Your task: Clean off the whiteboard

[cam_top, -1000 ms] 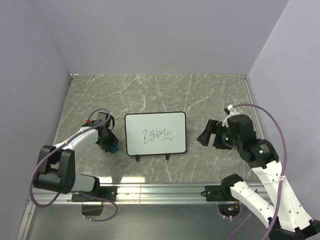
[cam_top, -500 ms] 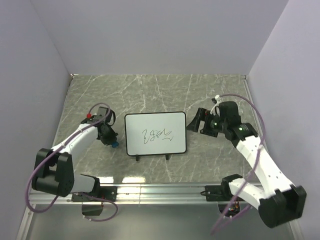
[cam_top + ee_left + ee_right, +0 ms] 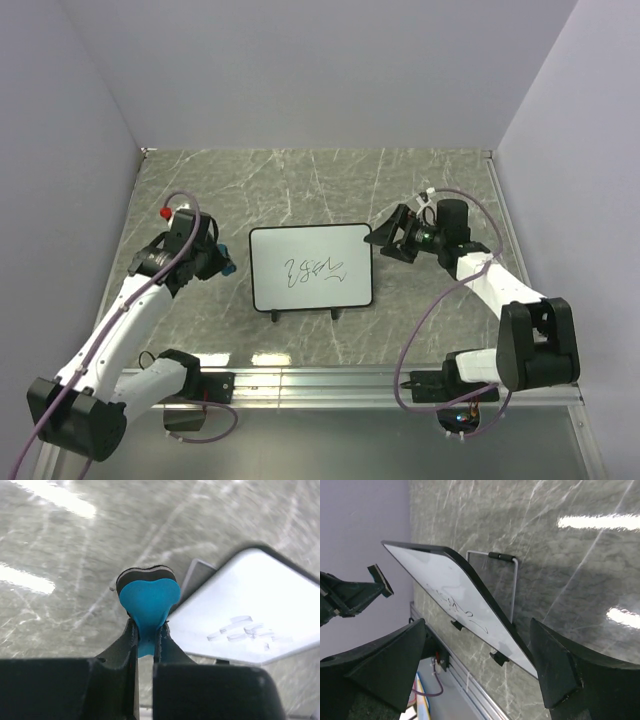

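Note:
The whiteboard [image 3: 310,266] stands tilted on its small black feet in the middle of the table, a dark scribble [image 3: 315,268] at its centre. My left gripper [image 3: 218,265] hovers just off the board's left edge, shut on a blue eraser [image 3: 228,268]. In the left wrist view the eraser [image 3: 149,599] is pinched between the jaws of the left gripper [image 3: 146,630], with the whiteboard [image 3: 250,600] to its right. My right gripper [image 3: 385,238] is open at the board's right edge. In the right wrist view the whiteboard [image 3: 445,587] reaches in between the wide jaws of the right gripper [image 3: 477,630].
A wire stand [image 3: 514,587] props the board from behind. An aluminium rail [image 3: 320,380] runs along the table's near edge. Purple walls [image 3: 90,150] close in the left, back and right sides of the grey marbled table [image 3: 300,180].
The left gripper closed on the blue eraser and lifted it up and away from the near edge. The right arm swung left, bringing its open jaws to the board's right edge.

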Controlling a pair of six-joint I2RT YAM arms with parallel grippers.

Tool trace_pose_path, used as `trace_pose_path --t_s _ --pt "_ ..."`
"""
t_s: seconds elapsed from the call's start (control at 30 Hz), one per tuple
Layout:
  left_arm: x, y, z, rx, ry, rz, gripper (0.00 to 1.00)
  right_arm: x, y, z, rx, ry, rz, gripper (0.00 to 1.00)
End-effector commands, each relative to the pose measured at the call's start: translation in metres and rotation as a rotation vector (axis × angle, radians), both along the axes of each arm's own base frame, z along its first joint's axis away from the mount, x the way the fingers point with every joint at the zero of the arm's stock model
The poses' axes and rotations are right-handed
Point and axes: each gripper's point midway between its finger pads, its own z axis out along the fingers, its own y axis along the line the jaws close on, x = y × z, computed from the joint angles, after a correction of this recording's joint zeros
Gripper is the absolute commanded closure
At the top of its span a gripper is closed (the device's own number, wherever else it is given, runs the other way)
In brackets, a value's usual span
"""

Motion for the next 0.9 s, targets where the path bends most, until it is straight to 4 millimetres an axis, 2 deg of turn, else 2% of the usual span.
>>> trace_pose_path --t_s 0.0,0.03,0.17,0.27,0.3,0.33,0.5,0.67,0.87 --pt "-0.006 -0.014 0.014 0.005 -0.056 -0.1 1.0 0.0 0.016 0.017 0.095 -0.098 0.065 0.09" --pt "-0.007 -0.017 0.013 0.002 -0.055 -0.111 1.0 -0.003 0.016 0.009 0.097 -0.077 0.068 0.1" --pt "-0.008 -0.039 0.016 -0.041 -0.083 -0.193 1.0 -0.01 0.023 -0.002 0.105 -0.062 0.095 0.13" --pt "-0.009 -0.064 0.018 -0.063 -0.106 -0.279 1.0 -0.016 0.029 -0.009 0.107 -0.049 0.112 0.22" --pt "-0.008 -0.069 0.018 -0.063 -0.109 -0.296 1.0 -0.017 0.031 -0.011 0.102 -0.046 0.115 0.28" --pt "-0.008 -0.073 0.017 -0.062 -0.109 -0.312 1.0 -0.018 0.033 -0.015 0.099 -0.037 0.124 0.29" --pt "-0.001 -0.115 0.016 -0.044 -0.116 -0.429 1.0 -0.029 0.047 -0.029 0.058 -0.013 0.162 0.34" --pt "0.003 -0.16 0.01 -0.058 -0.128 -0.527 1.0 -0.033 0.048 -0.038 0.042 0.0 0.158 0.37" --pt "-0.001 -0.207 0.002 -0.064 -0.13 -0.642 1.0 -0.043 0.051 -0.052 0.019 0.028 0.171 0.55"
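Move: About 21 cm to the right of the left hand, level with it in reach and some 6 cm lower, is the writing on the tilted whiteboard; the board's left edge is only about 6 cm to this hand's right. For the right hand, the board's right edge lies roughly 3 cm left, 4 cm back and 5 cm below, with the writing about 16 cm left and 3 cm back of this hand, 6 cm lower. Sweeping about 17 cm to the right with the eraser still pinched, the left hand crosses the board's left edge to the writing, rising a touch before sinking to about 2 cm below its starting height, while turning some 35 degrees clockwise. The right hand eases down, left and back, roughly 4-5 cm each way, bringing its half-closing fingers around the whiteboard's right edge and against it. ##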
